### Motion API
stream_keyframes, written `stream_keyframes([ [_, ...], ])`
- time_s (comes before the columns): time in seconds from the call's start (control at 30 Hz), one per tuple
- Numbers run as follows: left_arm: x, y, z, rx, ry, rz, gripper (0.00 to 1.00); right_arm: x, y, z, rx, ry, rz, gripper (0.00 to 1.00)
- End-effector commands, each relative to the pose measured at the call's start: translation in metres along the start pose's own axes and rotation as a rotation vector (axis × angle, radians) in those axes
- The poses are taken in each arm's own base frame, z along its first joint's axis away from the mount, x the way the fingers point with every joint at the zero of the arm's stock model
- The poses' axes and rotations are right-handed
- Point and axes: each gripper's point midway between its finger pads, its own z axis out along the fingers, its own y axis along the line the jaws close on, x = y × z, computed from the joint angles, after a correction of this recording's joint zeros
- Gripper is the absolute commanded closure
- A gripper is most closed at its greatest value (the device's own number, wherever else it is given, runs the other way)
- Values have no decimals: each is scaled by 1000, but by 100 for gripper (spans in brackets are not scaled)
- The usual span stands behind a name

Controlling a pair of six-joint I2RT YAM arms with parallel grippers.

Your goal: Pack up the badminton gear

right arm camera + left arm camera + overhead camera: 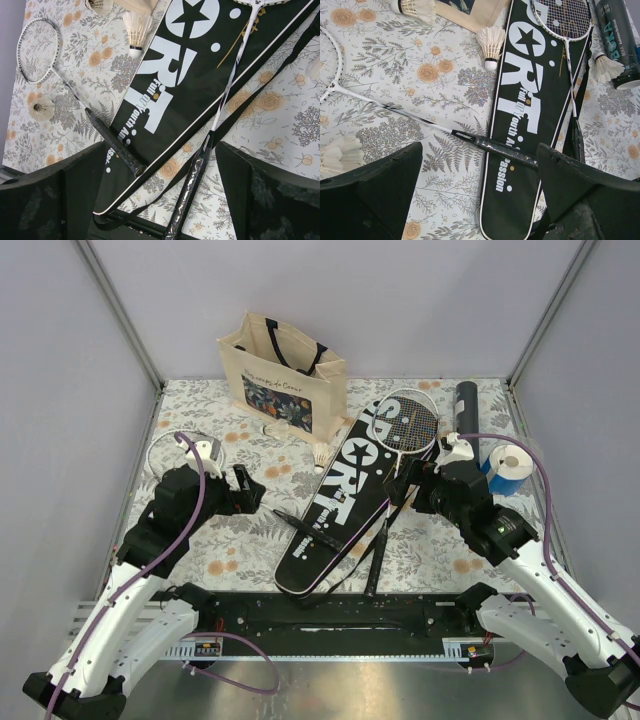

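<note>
The black cover (340,502) lettered "SPORT" lies slantwise mid-table. One racket (411,421) rests with its head on the cover's top, its black handle (192,186) off the right side. The other racket (395,109) lies to the left, its handle (506,150) reaching onto the cover. White shuttlecocks (491,43) (606,68) (339,156) lie scattered. The black tube (465,404) lies at the back right. My left gripper (246,488) hovers open left of the cover, and my right gripper (416,486) hovers open over its right edge. Neither holds anything.
A beige tote bag (285,374) with a dark floral print stands at the back, left of centre. A blue-and-white roll (509,468) sits at the right by my right arm. The cover's black strap (378,550) trails toward the near edge. Grey walls close three sides.
</note>
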Motion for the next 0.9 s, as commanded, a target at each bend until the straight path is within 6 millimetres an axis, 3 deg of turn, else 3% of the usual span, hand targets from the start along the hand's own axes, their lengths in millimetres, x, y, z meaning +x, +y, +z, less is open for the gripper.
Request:
stream_keyframes([
  [0.0, -23, -5, -7, 8, -81, 8, 1, -18, 8, -3, -20, -66, 10, 1],
  [0.2, -24, -3, -8, -4, -89, 8, 1, -23, 11, -4, -27, -90, 21, 1],
  [0.37, -29, 6, -14, -49, -124, 3, 1, -42, 22, -10, -78, -170, 33, 1],
  [0.47, -33, 14, -18, -92, -153, -2, 1, -61, 22, -6, -55, -243, -47, 1],
  [0.57, -39, 22, -25, -136, -190, -12, 1, -84, 0, 9, 102, -319, -209, 1],
  [0.73, -42, 26, -31, -153, -231, -23, 1, -126, -65, 29, 569, -344, -462, 1],
  [0.87, -41, 23, -29, -139, -218, -21, 1, -143, -100, 48, 703, -259, -499, 1],
])
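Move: The shuttlecock tube's middle lies about 37 cm ahead of my right hand, 26 cm to its right and 20 cm below. One shuttlecock lies nearer, 26 ahead and 19 right; the right racket's head is 40 ahead, 8 right, both some 21 below. From my left hand, a second shuttlecock lies roughly 12 cm ahead, 19 left and 21 down, with the left racket's head 28 ahead and 26 left. I lift my open right hand a little, then sweep it ever faster forward and right, about 13 cm in all, from over the right racket towards the tube and the shuttlecock beside it, rolling its left side down some 30 degrees and swinging clockwise. Meanwhile my left hand, also open, drifts about 4 cm left, rising slightly and turning counter-clockwise. ##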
